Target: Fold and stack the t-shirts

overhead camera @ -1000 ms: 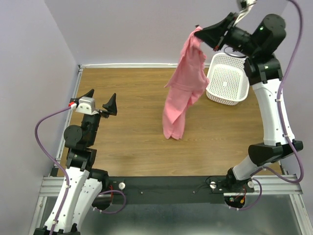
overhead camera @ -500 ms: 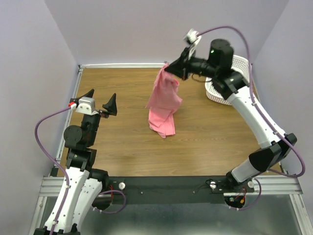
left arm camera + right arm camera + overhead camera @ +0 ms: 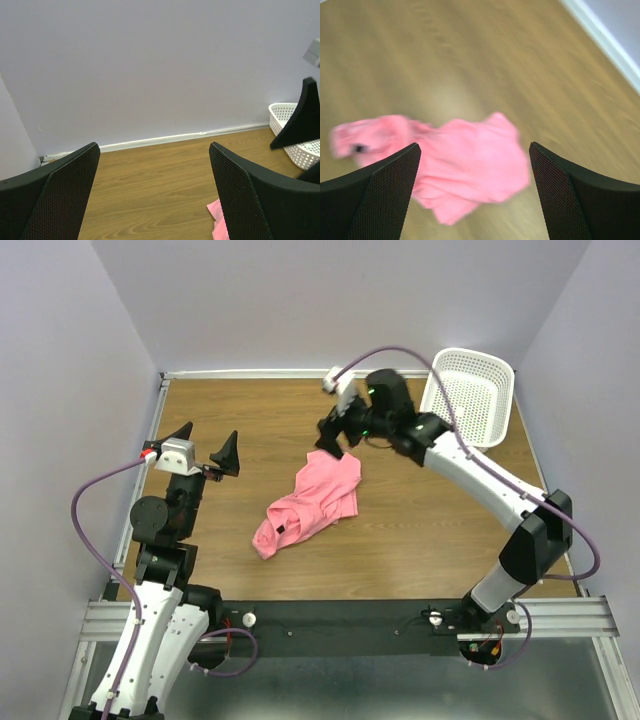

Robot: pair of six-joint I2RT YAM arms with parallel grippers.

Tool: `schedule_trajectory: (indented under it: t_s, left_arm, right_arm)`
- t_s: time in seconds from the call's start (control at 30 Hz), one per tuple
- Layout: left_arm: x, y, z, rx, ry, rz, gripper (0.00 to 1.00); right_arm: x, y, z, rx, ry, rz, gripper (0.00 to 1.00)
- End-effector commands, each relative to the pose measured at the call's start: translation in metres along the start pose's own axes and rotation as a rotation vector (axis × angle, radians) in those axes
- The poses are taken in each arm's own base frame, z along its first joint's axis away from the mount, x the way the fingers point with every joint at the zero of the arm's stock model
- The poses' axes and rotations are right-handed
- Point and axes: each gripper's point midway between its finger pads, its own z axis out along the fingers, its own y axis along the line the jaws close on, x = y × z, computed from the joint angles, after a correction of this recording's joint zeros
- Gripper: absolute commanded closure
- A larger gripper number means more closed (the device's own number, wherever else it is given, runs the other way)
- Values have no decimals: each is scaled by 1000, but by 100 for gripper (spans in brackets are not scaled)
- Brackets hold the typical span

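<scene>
A salmon-pink t-shirt [image 3: 308,502] lies crumpled on the wooden table, with its small dark neck label near the left end. My right gripper [image 3: 333,443] hangs open well above the shirt's far right corner and holds nothing. In the right wrist view the blurred t-shirt [image 3: 455,160] lies below and between the spread fingers of the right gripper [image 3: 474,147]. My left gripper [image 3: 208,432] stands open and raised at the left, well away from the cloth. In the left wrist view, only a pink corner of the t-shirt [image 3: 217,219] shows beside the right finger of the left gripper [image 3: 155,150].
A white mesh basket [image 3: 478,353] stands tilted at the back right corner; the same basket [image 3: 287,131] appears at the right of the left wrist view. Lavender walls close the table [image 3: 430,530] at the back and sides. The right arm reaches across the middle.
The right arm swung left and down from the basket with the hanging t-shirt. Its jaws then opened and the shirt dropped in a heap on the table. The left arm stayed still.
</scene>
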Motion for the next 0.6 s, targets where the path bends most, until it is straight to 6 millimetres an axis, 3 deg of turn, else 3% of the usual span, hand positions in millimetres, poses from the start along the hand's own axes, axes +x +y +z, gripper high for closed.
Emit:
schedule_trajectory:
  t_s: [0.0, 0.07, 0.1, 0.2, 0.23, 0.27, 0.3, 0.37, 0.4, 0.43, 0.47, 0.57]
  left_arm:
    - [-16, -8, -1, 40, -49, 2, 2]
    - [-18, -10, -2, 51, -54, -4, 2]
    - [-19, -11, -2, 57, -57, -6, 2]
    - [-19, -13, -2, 67, -59, -10, 2]
    - [-20, -14, -2, 70, -60, -10, 2]
    - [-20, -13, -2, 68, -60, -10, 2]
    - [-20, -13, -2, 67, -60, -10, 2]
    - [-20, -13, -3, 67, -60, -9, 2]
    - [-19, -14, -2, 68, -59, -10, 2]
    - [-18, -13, -2, 67, -57, -8, 2]
    - [-19, -14, -2, 71, -57, -9, 2]
    - [-16, -15, -1, 72, -51, -9, 2]
  right_arm:
    - [29, -101, -50, 269, 21, 101, 4]
    - [64, -127, -59, 357, 83, 172, 4]
    - [86, -158, -71, 466, 105, 265, 4]
    - [116, -215, -90, 669, 122, 445, 4]
    - [146, -247, -99, 802, 150, 561, 4]
    - [143, -265, -106, 859, 128, 589, 4]
    - [170, -286, -106, 914, 158, 654, 5]
    - [183, -302, -100, 929, 172, 672, 6]
    - [176, -314, -98, 940, 151, 664, 6]
    - [181, -321, -95, 958, 161, 663, 7]
    - [202, -327, -82, 966, 204, 674, 8]
    - [209, -348, -74, 1020, 207, 672, 11]
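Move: The empty white basket stands some 21 cm ahead of the right hand and about 40 cm to its right, roughly 20 cm below it. The pink t-shirt lies loose on the table almost under this hand, about 5 cm back, 5 cm to the left and 26 cm down. From the idle left hand the basket is roughly 28 cm ahead, 65 cm to the right and 31 cm lower. Already empty and open, the right hand heads back to the basket, sweeping fast about 30 cm right and over 20 cm forward, away from the t-shirt. It starts almost level, then sinks some 13 cm while turning about 65 degrees clockwise and tipping a little farther down. Its fingers stay spread and arrive around or just above the basket's left rim, with no contact to be seen. ##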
